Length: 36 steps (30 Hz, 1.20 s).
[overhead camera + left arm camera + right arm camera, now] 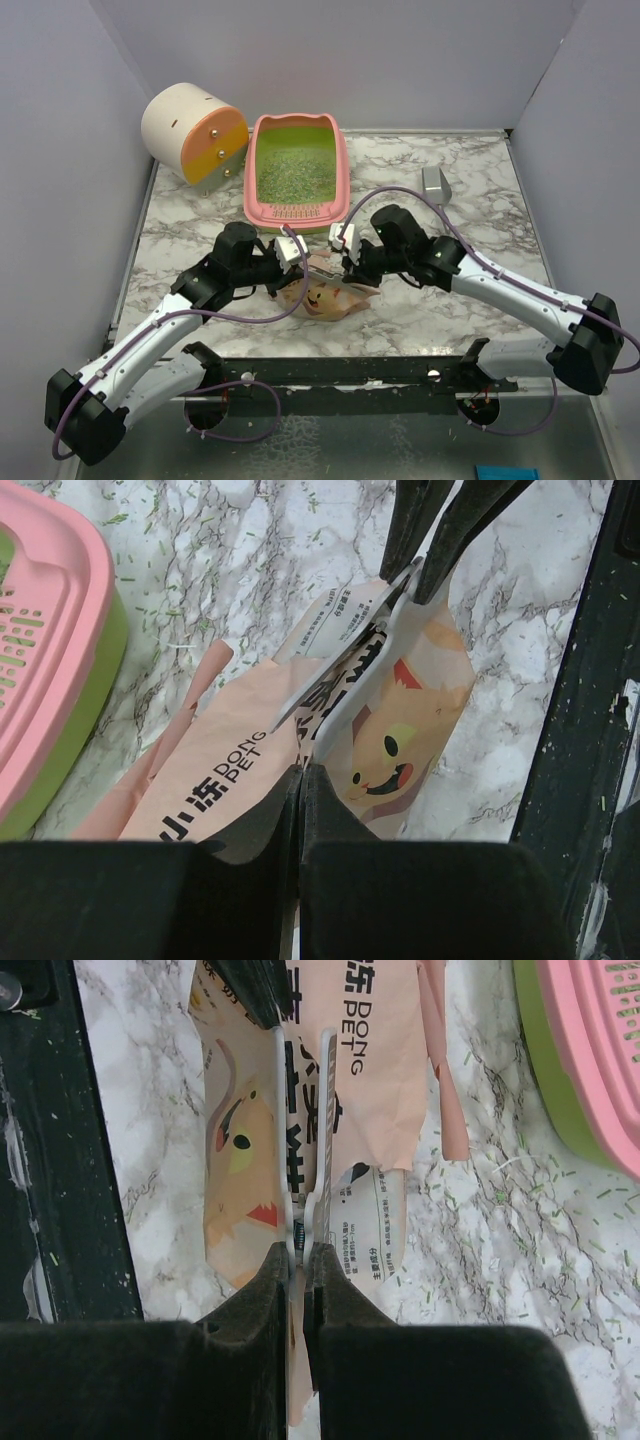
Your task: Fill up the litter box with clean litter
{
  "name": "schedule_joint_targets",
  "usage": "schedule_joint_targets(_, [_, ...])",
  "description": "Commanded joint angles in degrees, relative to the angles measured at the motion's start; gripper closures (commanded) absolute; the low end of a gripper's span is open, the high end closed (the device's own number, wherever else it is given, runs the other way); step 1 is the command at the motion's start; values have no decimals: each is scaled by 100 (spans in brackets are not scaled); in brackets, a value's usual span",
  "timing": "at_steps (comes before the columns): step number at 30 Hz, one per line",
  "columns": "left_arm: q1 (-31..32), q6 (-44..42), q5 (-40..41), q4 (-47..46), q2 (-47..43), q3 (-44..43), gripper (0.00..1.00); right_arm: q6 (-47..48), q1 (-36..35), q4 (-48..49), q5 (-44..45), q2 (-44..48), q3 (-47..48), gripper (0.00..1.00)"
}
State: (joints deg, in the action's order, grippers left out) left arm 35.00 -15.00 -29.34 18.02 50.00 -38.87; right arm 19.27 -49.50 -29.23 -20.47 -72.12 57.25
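Note:
The pink litter box (297,207) stands at the back of the table, lime-green inside, with greenish-grey clean litter (295,170) spread over its floor. In front of it a tan cartoon-printed pouch (330,298) is between both grippers. My left gripper (300,770) is shut on one end of the pouch's (225,775) upper edge. My right gripper (298,1250) is shut on the end of a long grey-white clip-like tool over the pouch (375,1070). In the top view the left gripper (304,268) and right gripper (340,264) face each other closely. A torn strip hangs off the pouch.
A cream-and-orange cylinder (195,132) lies at the back left beside the box. A grey metal scoop (436,183) rests at the back right. Loose green granules (500,1195) are scattered on the marble by the box's (590,1050) side. A black rail (360,372) runs along the near edge.

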Motion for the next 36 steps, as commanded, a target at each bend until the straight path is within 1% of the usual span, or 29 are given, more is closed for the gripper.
schedule_joint_targets(1, [33, 22, -318, -484, -48, -212, 100, -65, -52, -480, 424, 108, 105, 99])
schedule_joint_targets(5, [33, 7, -354, -484, -13, -226, 100, -76, -60, -758, 629, 57, 392, 99])
schedule_joint_targets(8, [33, 7, -384, -490, 31, -241, 100, -74, -59, -975, 574, -33, 721, 99])
schedule_joint_targets(13, [33, -26, -428, -487, 46, -285, 100, -92, -78, -1376, 591, -459, 1071, 99])
schedule_joint_targets(22, [33, -74, -478, -423, 25, -439, 100, -147, -131, -1189, 464, -749, 854, 99])
schedule_joint_targets(27, [33, -58, -529, -431, 37, -503, 100, -340, -138, -1047, 657, -839, 866, 99])
schedule_joint_targets(28, [33, -45, -514, -437, 44, -509, 100, -348, -133, -1041, 663, -852, 878, 94])
schedule_joint_targets(29, [33, -22, -493, -457, 42, -508, 100, -404, -136, -1041, 726, -860, 902, 82])
schedule_joint_targets(30, [33, 9, -444, -484, 35, -504, 97, -480, -139, -1033, 811, -858, 940, 70])
schedule_joint_targets(33, [33, 244, -161, -595, -30, -453, 85, -655, -139, -934, 921, -686, 958, 49])
schedule_joint_targets(34, [33, 361, 39, -660, -64, -432, 78, -691, -137, -864, 933, -571, 924, 45])
schedule_joint_targets(36, [37, 641, 488, -826, -115, -393, 67, -952, -131, -600, 1154, -291, 831, 41])
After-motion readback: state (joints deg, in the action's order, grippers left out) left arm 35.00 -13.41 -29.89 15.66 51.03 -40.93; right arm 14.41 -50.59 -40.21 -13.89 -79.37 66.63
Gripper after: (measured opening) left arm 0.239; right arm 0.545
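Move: The right hand already squeezes the short handles of the bag clip; the clip's middle lies about 5 cm to its left, 1 cm farther out and slightly lower, across the bag mouth. The litter bag's middle is some 6 cm left, 1 cm back and 8 cm below, the litter box about 14 cm left and 29 cm ahead, 10 cm lower. From the left hand, pinching the bag mouth, the clip's middle is about 6 cm right, 1 cm back, slightly below. Up about 1.5 cm and a little to its right goes the right hand, still squeezing the clip's handles, then back down by some 2 cm while its fingertips dip roughly 10 degrees; there its fingers open about halfway and let go of the handles. The left hand holds the bag mouth still meanwhile, then parts its fingers and rises about 2 cm off it. ##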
